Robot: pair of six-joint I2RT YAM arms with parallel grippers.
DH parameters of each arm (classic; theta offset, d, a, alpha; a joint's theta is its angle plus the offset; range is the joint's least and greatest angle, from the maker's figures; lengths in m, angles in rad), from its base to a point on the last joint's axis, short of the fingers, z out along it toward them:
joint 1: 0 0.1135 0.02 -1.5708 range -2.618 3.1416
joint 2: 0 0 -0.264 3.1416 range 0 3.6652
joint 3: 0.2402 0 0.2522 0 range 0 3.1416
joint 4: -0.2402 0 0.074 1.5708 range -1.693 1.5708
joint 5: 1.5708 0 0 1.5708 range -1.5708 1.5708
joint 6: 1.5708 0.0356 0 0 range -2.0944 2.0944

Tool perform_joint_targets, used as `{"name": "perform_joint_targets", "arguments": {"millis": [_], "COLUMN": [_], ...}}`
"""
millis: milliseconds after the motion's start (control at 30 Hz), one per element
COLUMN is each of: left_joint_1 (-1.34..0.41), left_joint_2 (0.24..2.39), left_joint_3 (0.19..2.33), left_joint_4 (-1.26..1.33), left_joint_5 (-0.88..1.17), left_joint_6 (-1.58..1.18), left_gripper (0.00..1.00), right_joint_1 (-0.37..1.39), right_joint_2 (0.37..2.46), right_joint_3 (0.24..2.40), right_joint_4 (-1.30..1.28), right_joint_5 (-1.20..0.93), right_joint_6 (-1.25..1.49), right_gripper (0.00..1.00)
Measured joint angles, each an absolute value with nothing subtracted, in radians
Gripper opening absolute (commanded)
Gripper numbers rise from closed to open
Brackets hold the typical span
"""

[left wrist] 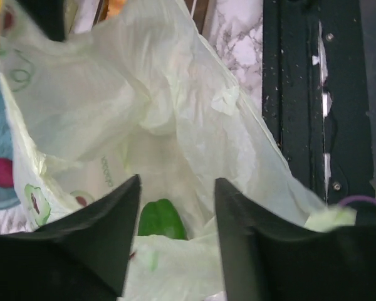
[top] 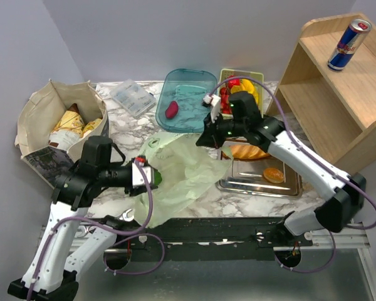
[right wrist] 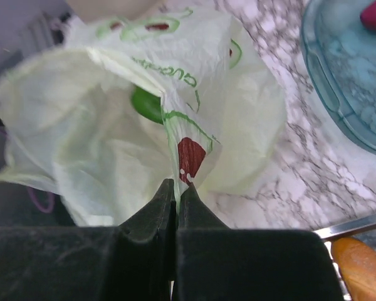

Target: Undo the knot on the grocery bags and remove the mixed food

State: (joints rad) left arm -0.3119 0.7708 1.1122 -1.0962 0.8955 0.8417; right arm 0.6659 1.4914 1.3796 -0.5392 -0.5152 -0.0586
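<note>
The pale green grocery bag [top: 188,168] lies slack mid-table with its mouth held up; no knot shows in any view. My right gripper [right wrist: 177,187] is shut on the bag's printed edge [right wrist: 189,157] and holds it raised, seen in the top view as the right gripper [top: 212,137]. My left gripper [left wrist: 177,200] stands open at the bag's mouth [left wrist: 144,106], with loose fabric between its fingers [left wrist: 106,238]. A green bell pepper [left wrist: 159,218] lies just beyond the tips, inside the bag. The pepper [right wrist: 146,104] also shows from the right wrist. The beige tote [top: 44,106] stands at the far left with crisp bags [top: 72,124] in it.
A teal tray [top: 194,84] behind the bag holds a magenta-red vegetable [top: 171,110]. A yellow container [top: 224,75] holds strawberries and bananas. A metal tray [top: 250,184] carries bread and a bun. A wooden shelf [top: 338,94] with a can [top: 349,44] stands at the right.
</note>
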Motion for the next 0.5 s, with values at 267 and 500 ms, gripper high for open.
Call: {"name": "perform_joint_targets", "arguments": {"millis": [267,500], "left_joint_1": [-0.493,-0.532], "left_joint_2": [0.666,0.68], "left_joint_3": [0.93,0.802], "left_joint_4": [-1.094,-1.098], "left_joint_5": [0.742,0.569], "left_joint_6": [1.022,1.054], "left_gripper": [0.29,0.43], "right_joint_1": [0.701,0.715], "right_joint_2": [1.23,1.235], "right_joint_3": [1.201,1.121], "right_joint_4": [-0.405,-0.43], "right_joint_5": [-0.62,-0.623], "right_joint_6": [0.136,0.142], "right_gripper": [0.01,0.01]}}
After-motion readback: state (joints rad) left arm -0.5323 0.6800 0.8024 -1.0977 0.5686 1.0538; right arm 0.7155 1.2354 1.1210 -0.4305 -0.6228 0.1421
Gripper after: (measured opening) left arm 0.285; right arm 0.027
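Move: About 12 cm below the left hand, and a couple of centimetres nearer the base, lies the grocery bag's left rim; from the right hand it is some 17 cm back, 20 cm left and 9 cm lower. The green pepper inside sits roughly 14 cm under the left hand, 3 cm to its right and 1 cm ahead. The bag's near handle is around 10 cm back of the left hand, level sideways and 8 cm lower. Sinking about 12 cm after a small draw back, the left hand heads down to the bag's left rim, easing slightly left near the end and tipping its fingers some 20 degrees steeper as they narrow to roughly half their gap; contact can't be made out. Still pinching its part of the rim, the right hand swings back 8 cm in an arc, up 6 cm then down again. ##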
